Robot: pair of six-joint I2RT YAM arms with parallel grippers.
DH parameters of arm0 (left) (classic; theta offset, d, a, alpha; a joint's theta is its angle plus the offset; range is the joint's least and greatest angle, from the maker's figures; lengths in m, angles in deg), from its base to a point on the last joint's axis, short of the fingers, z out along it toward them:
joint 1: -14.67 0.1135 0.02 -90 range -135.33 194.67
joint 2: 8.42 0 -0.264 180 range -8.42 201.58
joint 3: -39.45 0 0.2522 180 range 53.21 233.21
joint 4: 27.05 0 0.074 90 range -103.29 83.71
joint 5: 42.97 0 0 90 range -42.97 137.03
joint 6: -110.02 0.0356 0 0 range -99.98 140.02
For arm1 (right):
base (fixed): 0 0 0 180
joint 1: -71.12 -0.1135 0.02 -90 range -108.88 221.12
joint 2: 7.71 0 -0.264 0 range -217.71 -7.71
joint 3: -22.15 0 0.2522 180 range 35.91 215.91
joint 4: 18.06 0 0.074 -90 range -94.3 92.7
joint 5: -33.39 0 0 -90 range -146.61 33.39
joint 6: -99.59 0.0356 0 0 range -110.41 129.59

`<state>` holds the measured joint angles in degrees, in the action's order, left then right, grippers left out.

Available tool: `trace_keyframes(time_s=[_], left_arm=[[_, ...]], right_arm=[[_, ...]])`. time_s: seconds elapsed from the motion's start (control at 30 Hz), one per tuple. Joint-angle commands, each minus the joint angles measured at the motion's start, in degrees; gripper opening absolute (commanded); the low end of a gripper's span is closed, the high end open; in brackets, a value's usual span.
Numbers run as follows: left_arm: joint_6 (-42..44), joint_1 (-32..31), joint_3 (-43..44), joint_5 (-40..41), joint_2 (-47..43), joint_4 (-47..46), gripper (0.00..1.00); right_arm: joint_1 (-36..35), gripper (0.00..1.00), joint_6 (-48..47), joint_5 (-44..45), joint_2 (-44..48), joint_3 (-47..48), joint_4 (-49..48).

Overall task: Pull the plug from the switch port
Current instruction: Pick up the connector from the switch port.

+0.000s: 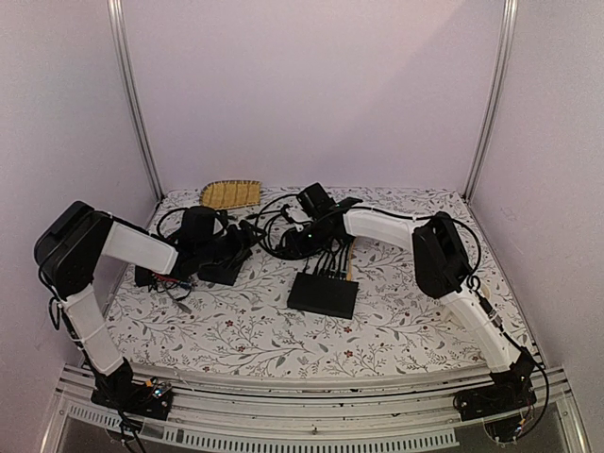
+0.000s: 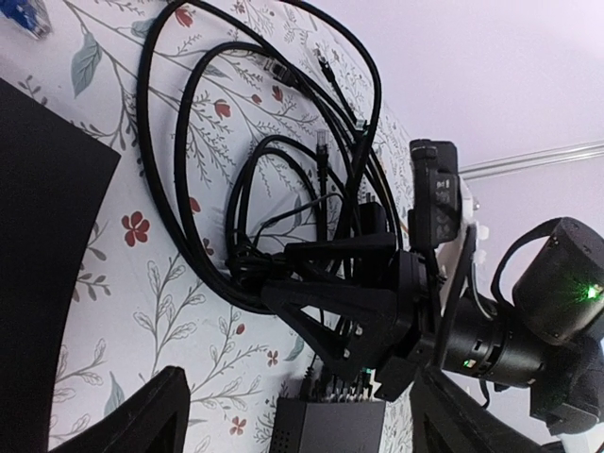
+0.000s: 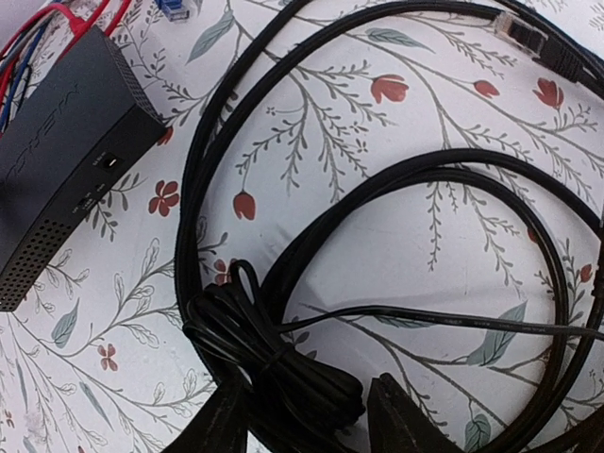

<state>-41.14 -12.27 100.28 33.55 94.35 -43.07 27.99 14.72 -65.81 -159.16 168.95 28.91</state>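
The switch (image 1: 323, 294) is a flat black box lying mid-table, with several black plugs (image 1: 330, 271) seated in the sockets on its far edge. In the left wrist view the switch (image 2: 330, 429) and its plugs (image 2: 351, 392) sit low, behind my right gripper (image 2: 255, 274). My right gripper (image 3: 307, 411) hangs over the cable tangle left of the switch. Its fingers (image 3: 222, 420) straddle a tied bundle of black cable (image 3: 283, 363), with a gap on the right side. My left gripper (image 2: 307, 387) is open and holds nothing. It points at the switch from the left.
Loose black cables (image 3: 396, 179) loop over the flowered tablecloth behind the switch. Another black box (image 3: 66, 142) with a vented side and red wires lies at the left. A dark slab (image 2: 38, 283) is nearby. A woven yellow dish (image 1: 230, 193) sits at the back.
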Motion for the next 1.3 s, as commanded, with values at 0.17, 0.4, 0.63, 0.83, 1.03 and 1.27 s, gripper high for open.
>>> trace_keyframes(time_s=[0.17, 0.4, 0.63, 0.83, 1.03, 1.27], left_arm=[[0.2, 1.6, -1.7, -1.7, -1.7, -1.9, 0.83], [0.2, 1.9, -2.5, -2.2, -1.5, -2.5, 0.83], [0.2, 1.9, -2.3, -2.1, -1.7, -2.6, 0.83], [0.0, 2.1, -1.7, -2.9, -1.7, -3.5, 0.84], [-0.4, 2.0, 0.2, -6.5, 0.8, -5.6, 0.85], [-0.7, 2.0, 3.7, -9.1, 3.3, -7.2, 0.87]], right_arm=[[-0.2, 0.26, 0.1, -0.3, -2.8, 2.4, -1.4], [-0.1, 0.05, -0.1, -1.0, -2.2, 2.3, -1.3], [-0.2, 0.01, -0.5, -2.3, 1.0, 2.1, -3.7], [-0.6, 0.01, -0.6, -2.7, 8.8, -2.5, -9.0], [-1.4, 0.01, 0.3, -5.2, 15.7, -9.3, -13.0], [-3.7, 0.01, -0.9, -7.4, 22.4, -16.8, -13.9]])
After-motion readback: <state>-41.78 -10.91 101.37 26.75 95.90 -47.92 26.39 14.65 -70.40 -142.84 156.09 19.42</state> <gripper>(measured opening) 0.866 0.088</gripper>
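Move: Between the right hand's half-open fingers lies the tied cord bundle, its middle about 1 cm left and 1 cm below. The small cable coil is some 6 cm straight ahead of that hand; the switch with the row of plugs lies about 13 cm back and 7 cm right; the second black box is roughly 15 cm left and 4 cm back. From the left hand, the bundle is about 6 cm ahead, 9 cm right and 8 cm lower. Closing on the tied cord bundle, the right hand stays nearly in place until its fingers pinch it, then lifts it fast, some 12 cm up and about 3 cm back. On the way up, the still downward-pointing fingers tilt some 15 degrees towards level, out to the left, and keep their pinch. ##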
